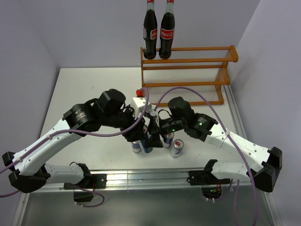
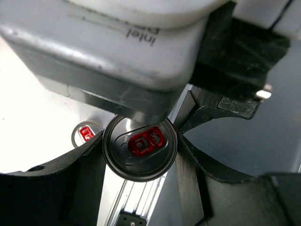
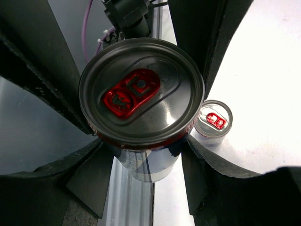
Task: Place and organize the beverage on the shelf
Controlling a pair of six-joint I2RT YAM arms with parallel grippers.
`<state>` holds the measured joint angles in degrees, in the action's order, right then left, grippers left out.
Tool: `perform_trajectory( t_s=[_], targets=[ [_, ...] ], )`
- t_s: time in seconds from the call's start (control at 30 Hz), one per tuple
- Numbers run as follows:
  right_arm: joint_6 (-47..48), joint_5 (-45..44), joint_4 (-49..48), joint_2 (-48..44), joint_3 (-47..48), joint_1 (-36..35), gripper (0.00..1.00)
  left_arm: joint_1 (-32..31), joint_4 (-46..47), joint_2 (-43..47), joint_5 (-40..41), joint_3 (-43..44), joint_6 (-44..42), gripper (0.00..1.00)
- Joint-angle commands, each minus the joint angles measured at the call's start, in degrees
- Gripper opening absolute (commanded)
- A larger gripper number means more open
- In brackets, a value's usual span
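Note:
Two cola bottles with red caps stand side by side on the left end of the top tier of the wooden shelf. Both arms meet over a cluster of blue-and-silver cans near the table's front. My left gripper is shut on one can seen from above, with a second can just to its left. My right gripper is shut on the same can, both fingers pressed on its sides. A free can stands to its right.
The shelf's lower tier and the right part of its top tier hold nothing. A red object sits behind the grippers. Purple cables arc over the arms. A metal rail runs along the near table edge.

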<state>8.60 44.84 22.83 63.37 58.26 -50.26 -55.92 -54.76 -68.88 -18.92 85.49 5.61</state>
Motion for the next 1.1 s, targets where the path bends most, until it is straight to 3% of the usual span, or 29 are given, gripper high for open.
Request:
perform_trajectory(
  t_s=[0.0, 0.07, 0.13, 0.23, 0.27, 0.33, 0.47, 0.73, 0.87, 1.07],
  targets=[
    [0.19, 6.75, -4.72, 0.61, 4.05, -1.94, 0.35, -0.15, 7.74, -0.02, -1.47, 2.49, -1.12, 0.04],
    [0.01, 7.45, -5.34, 0.61, 4.06, -2.38, 0.22, -0.15, 7.74, -0.11, -1.21, 2.57, -1.12, 0.08],
    [-0.16, 7.54, -6.39, 0.43, 4.06, -2.82, 0.16, -0.15, 7.83, 0.06, -0.95, 2.49, -1.04, 0.14],
    [-0.86, 7.63, -8.41, -0.27, 3.79, -3.09, 0.0, -0.15, 8.18, 0.33, -0.07, 2.4, -0.77, 0.34],
    [-1.82, 7.46, -9.29, -0.44, 3.44, -3.09, 0.0, -0.15, 8.35, 0.5, 0.45, 2.31, -0.6, 0.46],
    [-3.14, 6.93, -12.36, -1.58, 2.56, -3.09, 0.0, -0.07, 8.53, 0.85, 0.64, 2.13, -0.51, 0.57],
    [-5.08, 5.7, -17.37, -4.04, 0.81, -3.09, 0.0, 0.2, 9.41, 1.73, 1.86, 1.78, -0.07, 0.69],
    [-6.93, 1.13, -21.6, -6.68, -1.48, -3.0, 0.0, 1.16, 10.99, 4.28, 5.9, 0.11, 0.63, 0.84],
    [-7.02, -2.9, -21.51, -5.72, -1.66, -3.0, 0.0, 2.13, 12.83, 5.68, 7.4, 0.11, 1.6, 1.0],
    [-7.63, -6.78, -22.57, -6.07, -1.92, -3.0, 0.0, 2.92, 16.53, 8.5, 9.16, -0.33, 2.57, 1.0]
  ],
)
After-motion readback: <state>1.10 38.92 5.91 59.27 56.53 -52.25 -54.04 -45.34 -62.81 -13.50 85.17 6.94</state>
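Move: I hold one can between both hands: its middle is about 3 cm below my left hand and roughly 2 cm above my right. From the right hand, a standing can is some 6 cm ahead, 6 cm left and 19 cm lower. At that same depth two more cans stand to its right: one about 10 cm right and 7 cm ahead, the other 14 cm right and 3 cm ahead. After a brief near-standstill I spread my left fingers from their grip on the can to fully open, while my right fingers keep their hold. As they open I raise both hands together about 6 cm, tipping each hand's fingertips up by some 10 degrees; the left also drifts a little forward and the right a little left. The left's forward-side finger comes clear of the can. ##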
